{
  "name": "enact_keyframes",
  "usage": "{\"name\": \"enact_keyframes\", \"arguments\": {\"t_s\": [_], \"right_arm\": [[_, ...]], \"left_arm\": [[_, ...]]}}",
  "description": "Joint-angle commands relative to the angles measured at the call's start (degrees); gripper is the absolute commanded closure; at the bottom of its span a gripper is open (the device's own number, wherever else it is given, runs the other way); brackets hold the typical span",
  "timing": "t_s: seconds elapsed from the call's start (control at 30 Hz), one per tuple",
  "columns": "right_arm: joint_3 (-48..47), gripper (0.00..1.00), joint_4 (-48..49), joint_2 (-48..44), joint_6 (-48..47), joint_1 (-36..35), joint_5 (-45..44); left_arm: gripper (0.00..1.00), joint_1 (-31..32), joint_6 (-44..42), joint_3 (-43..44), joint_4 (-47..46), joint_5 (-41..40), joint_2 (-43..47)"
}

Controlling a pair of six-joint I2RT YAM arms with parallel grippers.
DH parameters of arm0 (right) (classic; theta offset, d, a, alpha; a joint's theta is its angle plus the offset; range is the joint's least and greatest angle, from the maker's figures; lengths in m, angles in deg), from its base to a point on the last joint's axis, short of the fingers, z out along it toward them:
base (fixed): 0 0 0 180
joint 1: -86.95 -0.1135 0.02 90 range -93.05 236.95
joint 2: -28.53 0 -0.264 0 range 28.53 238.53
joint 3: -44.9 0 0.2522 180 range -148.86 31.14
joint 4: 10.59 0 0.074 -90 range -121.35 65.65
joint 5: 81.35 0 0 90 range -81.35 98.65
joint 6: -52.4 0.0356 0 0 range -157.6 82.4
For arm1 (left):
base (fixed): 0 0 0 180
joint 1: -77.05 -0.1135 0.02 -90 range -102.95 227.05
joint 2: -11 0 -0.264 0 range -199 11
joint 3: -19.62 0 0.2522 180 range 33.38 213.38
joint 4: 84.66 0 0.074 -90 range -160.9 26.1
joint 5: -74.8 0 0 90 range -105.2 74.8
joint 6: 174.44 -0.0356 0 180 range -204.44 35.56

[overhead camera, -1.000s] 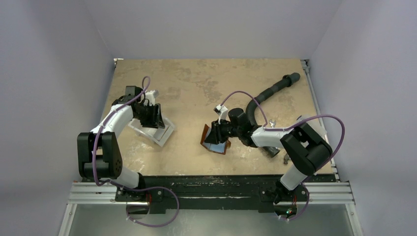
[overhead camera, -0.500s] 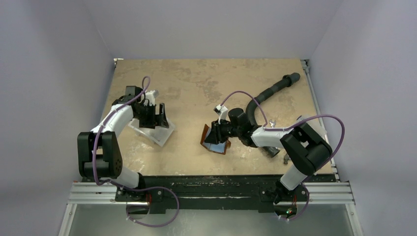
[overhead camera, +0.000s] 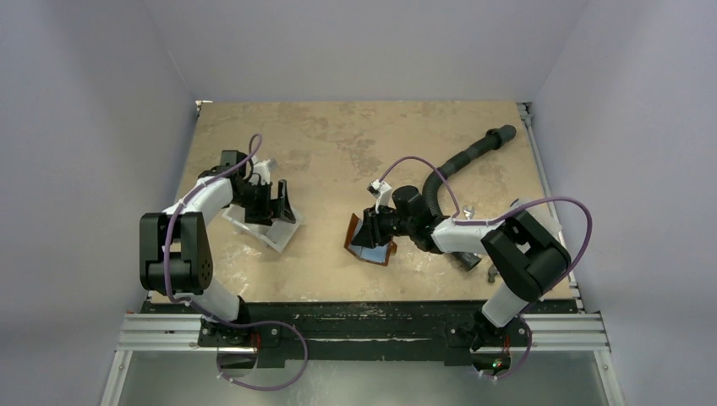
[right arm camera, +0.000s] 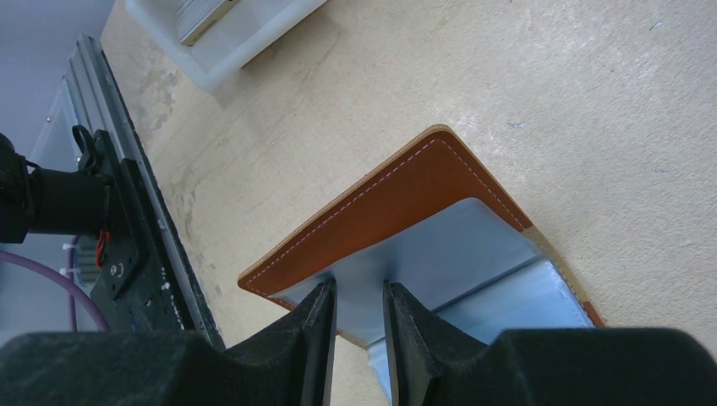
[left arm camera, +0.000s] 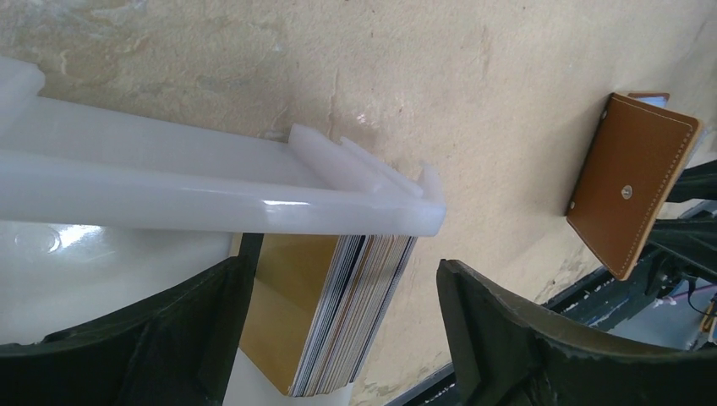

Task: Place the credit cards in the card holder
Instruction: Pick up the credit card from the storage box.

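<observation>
The credit cards (left arm camera: 338, 313) stand on edge as a thick stack in a white plastic box (left arm camera: 211, 194), a gold one facing left. My left gripper (left arm camera: 342, 283) is open wide, one finger on each side of the stack, and neither touches it. In the top view that gripper (overhead camera: 275, 203) hovers over the box (overhead camera: 283, 237) at the left. The card holder (right arm camera: 397, 203), brown outside and grey inside, lies spread open at mid-table (overhead camera: 369, 243). My right gripper (right arm camera: 359, 292) has its jaws a narrow gap apart. Its fingertips rest against the grey inner panel, with nothing clamped between them.
A black corrugated hose (overhead camera: 465, 156) runs from the right arm toward the back right corner. A small metal piece (overhead camera: 471, 260) lies by the right arm's base. Grey walls close in both sides. The black frame rail (overhead camera: 363, 317) marks the near edge.
My left gripper's jaws have spread from partly closed to wide open over the box, and its arm has shifted slightly. The right gripper and the card holder have not moved.
</observation>
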Motion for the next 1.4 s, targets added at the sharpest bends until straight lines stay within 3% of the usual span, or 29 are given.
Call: {"name": "enact_keyframes", "arguments": {"t_s": [0.0, 0.2, 0.53, 1.37], "right_arm": [[-0.5, 0.66, 2.5, 1.0, -0.4, -0.1, 1.2], [-0.7, 0.66, 2.4, 1.5, -0.4, -0.1, 1.2], [-1.1, 0.66, 2.4, 2.2, -0.4, -0.1, 1.5], [-1.3, 0.66, 2.2, 2.9, -0.4, -0.1, 1.6]], "left_arm": [[0.19, 0.0, 0.0, 0.3, -1.0, 4.9, 0.5], [0.37, 0.0, 0.2, 0.4, -0.8, 4.3, 1.0], [0.54, -0.1, 0.0, 0.7, -0.7, 3.0, 1.8], [0.74, -0.1, -0.3, 3.9, 2.0, 2.8, 3.9]]}}
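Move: The credit cards stand on edge in the storage box, in the gap between the left hand's open fingers: the stack's middle is about 2 cm back and 2 cm below that hand. The storage box's middle is some 4 cm to the left, 2 cm back and 4 cm down. From the right hand, the card holder lies right at its fingers, roughly 2 cm back, 1 cm left and 3 cm below, and the credit cards are about 23 cm left, 3 cm ahead and 2 cm down. Edging barely to the right, the left hand halts and closes its fingers from wide open to about a quarter, onto the gold-faced card at the side of the stack, then rises about 1 cm, still closing slowly. Meanwhile the right hand sinks some 1.5 cm in two small steps against the opened card holder, its fingers unchanged. ##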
